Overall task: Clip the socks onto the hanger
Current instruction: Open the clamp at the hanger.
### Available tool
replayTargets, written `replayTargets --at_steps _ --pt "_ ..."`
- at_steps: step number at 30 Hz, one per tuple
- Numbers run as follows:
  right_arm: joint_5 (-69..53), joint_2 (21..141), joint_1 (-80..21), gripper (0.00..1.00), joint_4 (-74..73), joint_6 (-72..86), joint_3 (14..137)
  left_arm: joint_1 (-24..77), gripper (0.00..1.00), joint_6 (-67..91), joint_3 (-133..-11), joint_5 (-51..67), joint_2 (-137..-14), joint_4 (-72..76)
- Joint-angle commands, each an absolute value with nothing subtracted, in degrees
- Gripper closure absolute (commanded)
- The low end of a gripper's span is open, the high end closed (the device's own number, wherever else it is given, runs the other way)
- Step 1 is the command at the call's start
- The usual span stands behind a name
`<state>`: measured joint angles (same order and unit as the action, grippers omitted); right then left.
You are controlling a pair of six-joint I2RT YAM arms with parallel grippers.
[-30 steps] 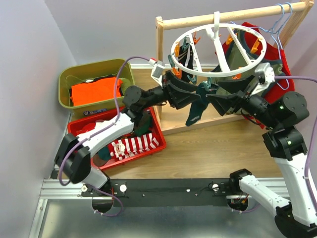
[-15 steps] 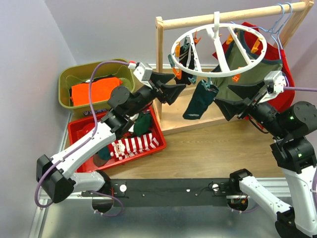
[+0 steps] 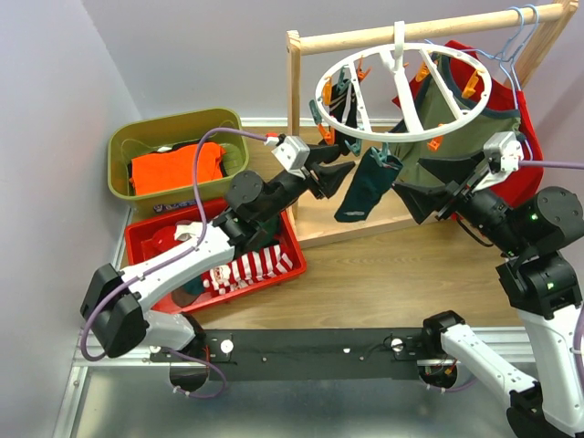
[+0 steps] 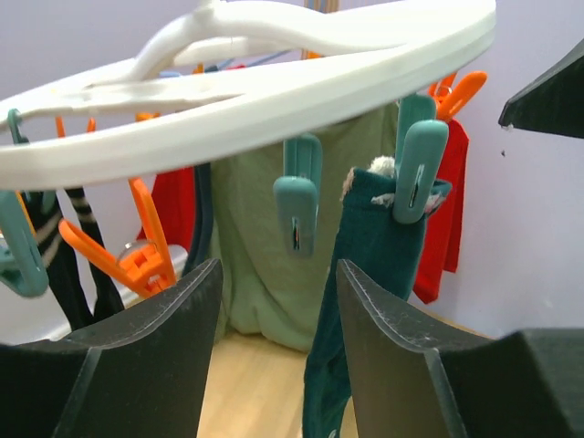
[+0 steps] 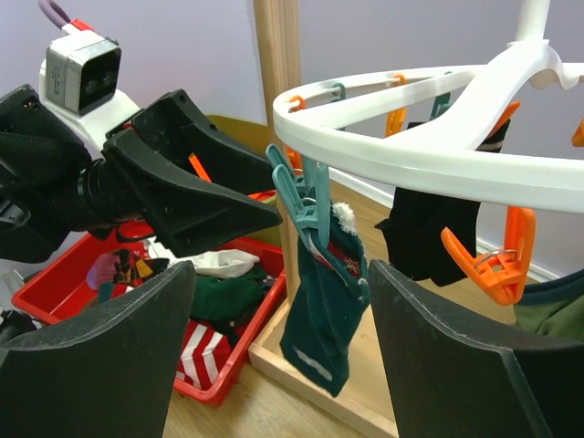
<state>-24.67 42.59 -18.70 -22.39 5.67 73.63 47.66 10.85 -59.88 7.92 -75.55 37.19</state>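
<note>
The white ring hanger (image 3: 401, 87) hangs from the wooden rack. A dark green sock (image 3: 363, 187) dangles from a teal clip (image 4: 415, 173) on the hanger's near rim. My left gripper (image 3: 345, 162) is open just left of this sock, with nothing between its fingers (image 4: 155, 347). From the right, my right gripper (image 3: 412, 178) faces the same sock (image 5: 328, 301), also open and empty. An empty teal clip (image 4: 297, 196) hangs beside the clipped one. Other dark socks (image 3: 342, 128) hang at the ring's left. More socks, one red-and-white striped (image 3: 246, 266), lie in the red tray (image 3: 292, 265).
The wooden rack's post (image 3: 294, 100) and base frame (image 3: 365, 224) stand right behind the grippers. Olive (image 3: 456, 137) and red shirts hang on blue hangers at the back right. A green bin (image 3: 123, 151) with an orange garment (image 3: 173, 169) sits at the back left.
Both grippers have moved slightly apart, leaving the green sock hanging from its teal clip. The left gripper then shifted slightly right and lower; the right has stayed still since.
</note>
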Motion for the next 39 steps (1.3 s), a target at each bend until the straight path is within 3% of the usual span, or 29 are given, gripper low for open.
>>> replayTargets --at_steps 1,25,30,34,39 --pt "-25.84 42.01 -19.07 0.16 -22.33 5.62 72.77 48.08 0.39 6.24 -60.47 5.8 -77.95 44.91" --pt "-27.86 41.66 -19.07 0.16 -21.88 6.24 72.51 48.08 0.45 8.52 -65.21 11.69 -84.9 52.03" --pt "-29.09 42.01 -18.99 0.15 -21.27 6.94 73.12 48.08 0.55 9.05 -65.04 11.86 -85.17 52.12" --pt "-33.91 43.68 -19.07 0.15 -20.13 9.39 74.0 48.25 0.69 9.58 -64.69 11.95 -85.17 52.21" --pt "-40.07 46.67 -19.07 0.16 -17.58 12.48 75.32 48.78 0.78 9.58 -63.72 11.08 -83.85 52.12"
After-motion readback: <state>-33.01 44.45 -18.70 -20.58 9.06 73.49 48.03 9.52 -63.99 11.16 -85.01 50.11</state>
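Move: The empty teal clamp on the hanger's near rim is about 4 cm to the left hand's right, 2 cm ahead and 3 cm above. The teal clamp holding the green sock is some 9 cm to that hand's right, level fore and aft, 3 cm up; an orange clamp is about 5 cm ahead, 2 cm left and 1 cm up. From the right hand, the empty clamp lies roughly 8 cm ahead, 13 cm left and 2 cm up. Rightward and slightly forward the left hand eases about 3 cm towards the empty teal clamp, then rises some 2 cm, fingertips tipping up slightly, and closes its part-open fingers on the clamp's handles. The right hand, still wide open, waits, then late on edges about 2 cm left towards the clamps, swinging about 10 degrees counter-clockwise. ##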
